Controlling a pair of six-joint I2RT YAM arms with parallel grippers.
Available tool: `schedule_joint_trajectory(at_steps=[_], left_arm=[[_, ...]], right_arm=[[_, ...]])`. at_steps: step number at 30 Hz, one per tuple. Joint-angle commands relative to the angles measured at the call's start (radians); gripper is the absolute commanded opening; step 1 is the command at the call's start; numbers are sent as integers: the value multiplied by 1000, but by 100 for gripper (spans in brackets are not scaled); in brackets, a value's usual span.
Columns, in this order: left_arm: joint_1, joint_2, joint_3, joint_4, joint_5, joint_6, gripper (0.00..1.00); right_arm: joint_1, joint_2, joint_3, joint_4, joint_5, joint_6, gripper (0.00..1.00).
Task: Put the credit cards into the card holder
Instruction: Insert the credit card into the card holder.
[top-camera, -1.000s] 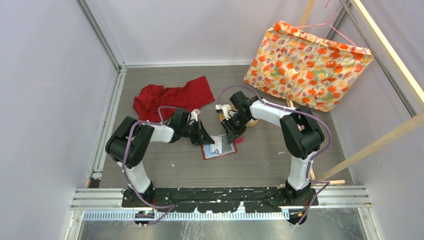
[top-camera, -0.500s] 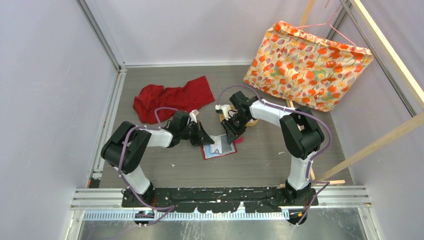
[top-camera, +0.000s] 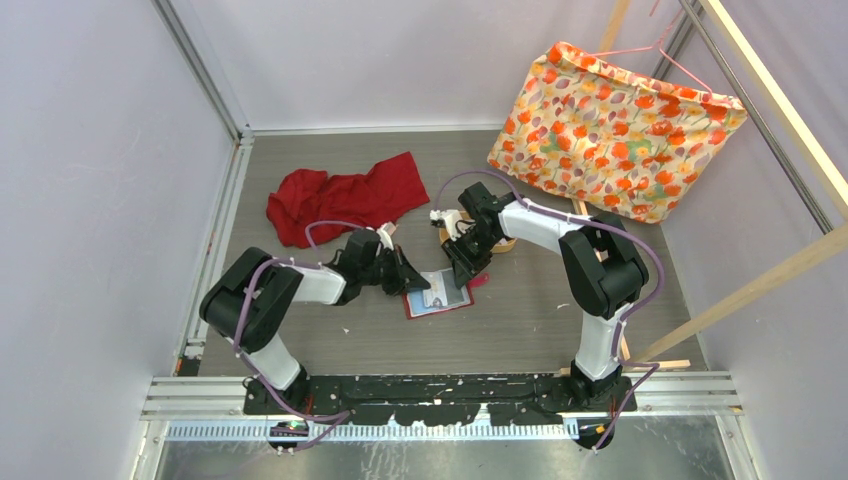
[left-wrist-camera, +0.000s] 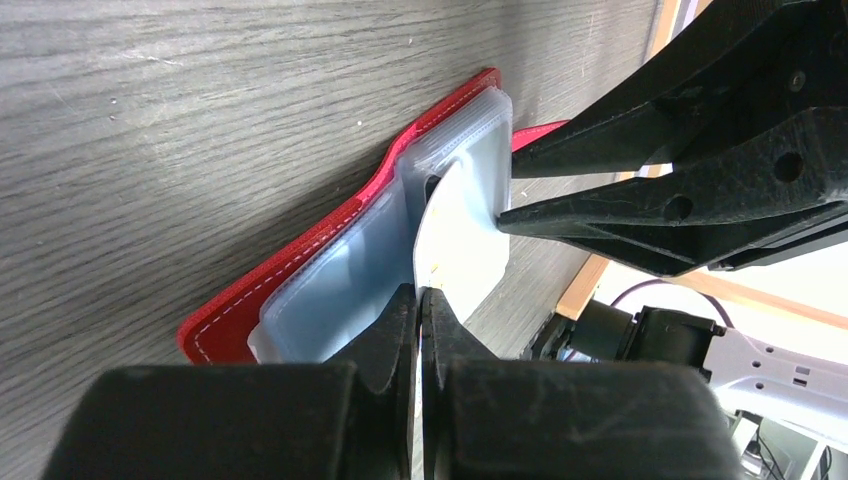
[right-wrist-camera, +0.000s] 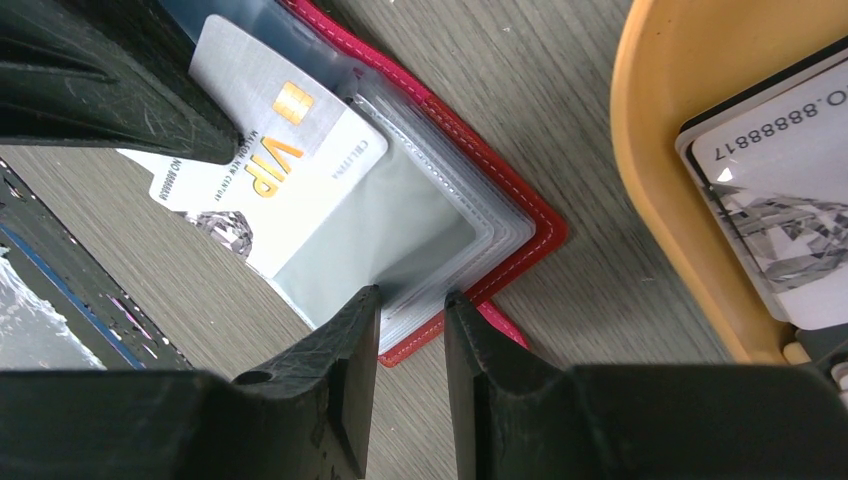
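The card holder (top-camera: 437, 297), a red wallet with clear inner pockets, lies open on the grey table between both arms. My left gripper (top-camera: 407, 277) is shut on the near edge of a whitish credit card (left-wrist-camera: 460, 240). Its far end sits inside a clear pocket of the card holder (left-wrist-camera: 300, 270). The right wrist view shows that card's gold "VIP" print (right-wrist-camera: 290, 160) half inside the pocket. My right gripper (right-wrist-camera: 412, 297) is part open at the corner of the stacked clear pockets by the red edge (right-wrist-camera: 520, 215). More credit cards (right-wrist-camera: 770, 170) lie in a tan tray (right-wrist-camera: 660, 120).
The oval wooden tray (top-camera: 503, 243) sits just behind the right gripper. A crumpled red cloth (top-camera: 340, 195) lies at the back left. A floral cushion (top-camera: 615, 130) hangs on a wooden frame at the back right. Walls close in both sides.
The left arm's elbow has swung left and its forearm lies flatter, with the gripper still on the card at the wallet. The right arm has not moved.
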Motion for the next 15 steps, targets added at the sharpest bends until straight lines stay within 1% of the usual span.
schedule_joint_trajectory(at_steps=[1,7,9,10,12,14,15], left_arm=[[-36,7,-25,66,-116,-27,1],[-85,28,-63,184,-195,-111,1],[-101,28,-66,197,-222,-125,2],[-108,26,-65,197,-234,-132,4],[-113,21,-55,168,-248,-136,11],[-114,9,-36,104,-249,-126,23],[-114,-2,-29,73,-251,-115,27]], right_arm=[[24,-13,22,-18,-41,-5,35],[24,0,28,-23,-80,16,35],[24,1,29,-23,-82,19,35],[24,0,30,-23,-82,19,35],[23,-3,29,-23,-81,18,36],[23,-7,31,-22,-80,18,36],[22,-9,32,-22,-79,18,36]])
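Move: The pocket on the card holder's right half, with the held credit card already partly in it, lies some 5 cm to the left hand's right, about 1 cm back and 2 cm below. The yellow tray sits about 10 cm ahead and 10 cm to the right of that hand. From the waiting right hand, whose fingertips are at the holder's right edge, the pocket's middle is about 2 cm left, 2 cm back and 1 cm lower. The left hand slides the pinched card rightward about 1.5 cm into the pocket, then starts opening its fingers. ##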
